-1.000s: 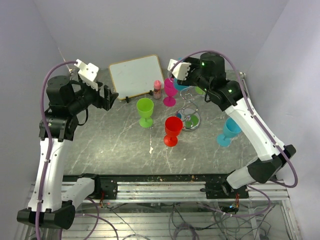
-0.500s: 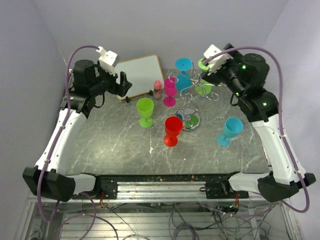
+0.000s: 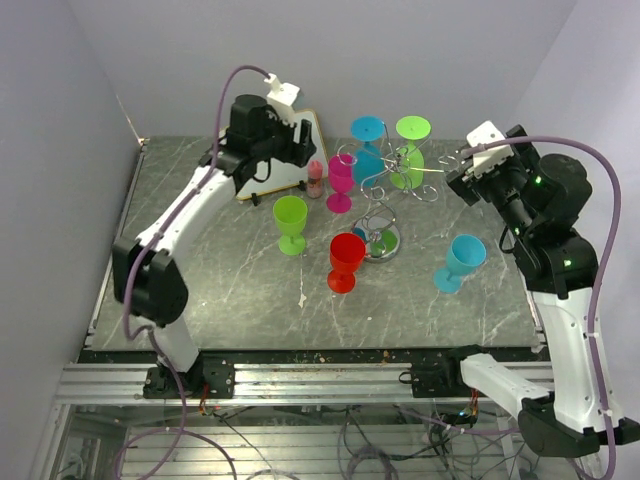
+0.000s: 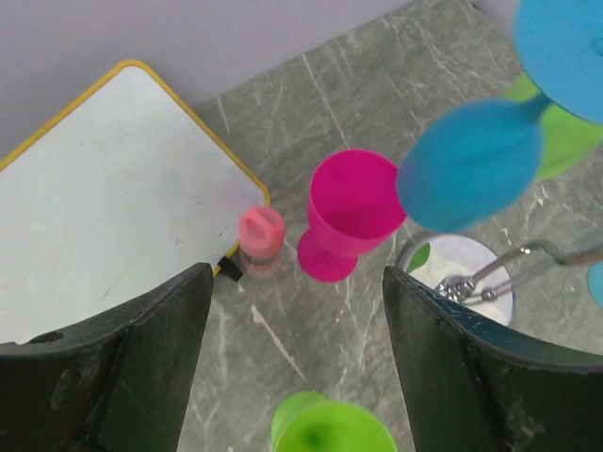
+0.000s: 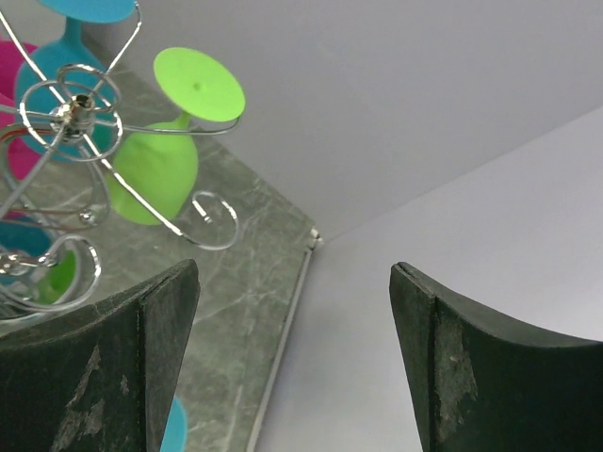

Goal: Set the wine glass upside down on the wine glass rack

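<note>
The wine glass rack [image 3: 384, 184] stands at the back middle on its round shiny base [image 3: 381, 243]. A blue wine glass [image 3: 367, 152] and a green wine glass [image 3: 409, 158] hang upside down on its wire arms. Magenta [image 3: 340, 181], green [image 3: 290, 220], red [image 3: 345, 260] and blue [image 3: 459, 262] glasses stand upright on the table. My right gripper [image 3: 460, 180] is open and empty, just right of the rack, apart from the hanging green glass [image 5: 156, 172]. Over the white board's right edge, my left gripper [image 3: 299, 144] hangs open and empty, left of the magenta glass [image 4: 355, 213].
A white board with a yellow rim [image 3: 268, 150] leans at the back left. A small pink-capped bottle [image 3: 315, 177] stands between it and the magenta glass. The table's right edge and the side wall [image 5: 424, 188] are close to my right gripper.
My right gripper has opened, let go of the green glass on the rack and drawn back to the right. My left arm has swung from the far left to above the white board.
</note>
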`<state>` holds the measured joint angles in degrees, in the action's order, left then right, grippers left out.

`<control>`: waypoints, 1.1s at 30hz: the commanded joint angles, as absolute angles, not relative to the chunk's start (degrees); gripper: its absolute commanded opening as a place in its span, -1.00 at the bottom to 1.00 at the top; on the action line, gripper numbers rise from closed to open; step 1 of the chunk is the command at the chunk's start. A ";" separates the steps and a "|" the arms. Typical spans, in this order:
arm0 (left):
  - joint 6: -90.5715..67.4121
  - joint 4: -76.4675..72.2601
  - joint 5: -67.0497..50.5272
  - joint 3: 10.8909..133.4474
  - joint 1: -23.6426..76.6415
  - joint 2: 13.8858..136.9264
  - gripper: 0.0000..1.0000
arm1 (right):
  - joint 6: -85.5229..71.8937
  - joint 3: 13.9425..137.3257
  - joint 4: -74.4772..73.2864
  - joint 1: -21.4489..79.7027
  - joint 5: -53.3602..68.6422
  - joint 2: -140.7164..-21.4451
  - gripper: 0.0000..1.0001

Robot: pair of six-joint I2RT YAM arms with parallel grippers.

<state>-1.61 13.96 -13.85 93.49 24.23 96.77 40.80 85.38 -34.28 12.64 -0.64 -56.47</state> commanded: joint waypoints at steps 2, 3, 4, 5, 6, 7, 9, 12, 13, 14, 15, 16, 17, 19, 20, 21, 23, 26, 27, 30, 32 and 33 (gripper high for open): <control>-3.90 15.21 -9.05 104.21 27.18 107.28 0.64 | 32.78 83.23 -36.59 11.16 3.32 -53.90 0.63; -4.28 16.18 -8.78 106.05 27.74 109.19 0.63 | 31.51 82.92 -36.73 10.81 4.26 -53.59 0.63; -4.89 16.78 -8.57 107.63 28.14 111.14 0.62 | 30.58 82.68 -36.92 10.57 5.14 -53.38 0.63; -5.38 17.12 -8.42 108.73 28.65 112.68 0.62 | 29.98 82.70 -37.26 10.33 5.88 -53.34 0.63; -5.59 17.26 -8.36 109.47 29.06 113.97 0.61 | 29.41 82.83 -37.47 10.08 6.62 -53.39 0.63; -5.46 17.32 -8.30 110.14 29.49 115.24 0.59 | 29.13 83.14 -37.75 9.94 6.93 -53.50 0.63; -5.82 17.84 -8.14 111.35 30.10 117.38 0.53 | 29.50 84.02 -38.57 9.92 6.90 -53.96 0.63; -7.19 18.86 -8.56 113.20 30.22 120.48 0.41 | 30.25 85.75 -39.44 9.95 5.68 -55.05 0.62; -7.67 19.23 -8.61 113.87 30.23 121.41 0.39 | 30.38 86.26 -39.76 9.96 5.40 -55.44 0.62; -7.84 19.49 -8.88 114.46 30.21 122.33 0.37 | 30.33 86.64 -39.91 10.01 5.34 -55.76 0.62; -7.98 19.46 -9.36 114.95 30.19 123.19 0.34 | 30.20 86.88 -39.97 10.01 5.34 -56.09 0.62; -8.01 19.32 -9.85 115.08 30.20 123.68 0.29 | 29.97 87.05 -40.09 9.97 5.58 -56.38 0.62; -7.81 19.07 -10.29 115.13 30.23 124.08 0.23 | 29.66 87.08 -40.16 9.83 6.07 -56.63 0.62; -7.81 18.86 -9.97 115.34 30.23 124.71 0.14 | 29.00 86.66 -39.95 8.83 7.32 -57.05 0.61; -7.56 18.65 -10.12 115.39 30.22 124.91 0.08 | 28.67 86.40 -39.94 8.26 7.95 -57.10 0.61; -7.17 18.40 -10.38 115.40 30.18 125.09 0.04 | 28.39 86.13 -39.94 7.79 8.52 -57.16 0.61; -7.08 18.17 -10.56 115.52 30.23 125.45 -0.06 | 28.22 85.49 -39.98 7.12 9.35 -57.26 0.61; -6.77 18.02 -10.27 116.43 30.18 126.43 -0.19 | 28.64 84.34 -40.14 6.40 8.82 -56.82 0.61; -6.60 17.85 -10.11 116.85 30.22 126.86 -0.23 | 28.77 83.99 -39.98 6.08 8.64 -56.60 0.61; -6.62 18.37 -10.16 118.58 30.23 128.51 -0.25 | 28.56 83.94 -40.11 5.02 9.04 -56.49 0.61; -7.01 20.31 -10.34 121.48 30.17 130.25 -0.27 | 28.17 84.45 -40.30 4.33 10.23 -56.76 0.61; -6.93 21.37 -10.44 122.69 30.18 130.86 -0.28 | 28.03 84.68 -40.41 4.00 10.74 -56.84 0.61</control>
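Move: The pink glass stands upright about 8 cm ahead and 12 cm to the right of my empty left hand, its middle some 20 cm below. The pink bottle is about 7 cm left of the glass and 2 cm farther out; the hung blue glass is some 6 cm right of the pink one and higher. The green glass is 6 cm back from my left hand, directly to neither side. From my right hand the pink glass lies roughly 23 cm ahead, 24 cm left and well below. I sink my left hand about 13 cm onto the near-left rim of the pink glass, swinging it some 9 cm right and 7 cm forward, mostly early on, between the bottle and the hung blue glass. The fingers tip down about 15 degrees and close from wide open to roughly a third, one either side of the rim. My empty right hand drops about 4 cm and rolls slightly. ##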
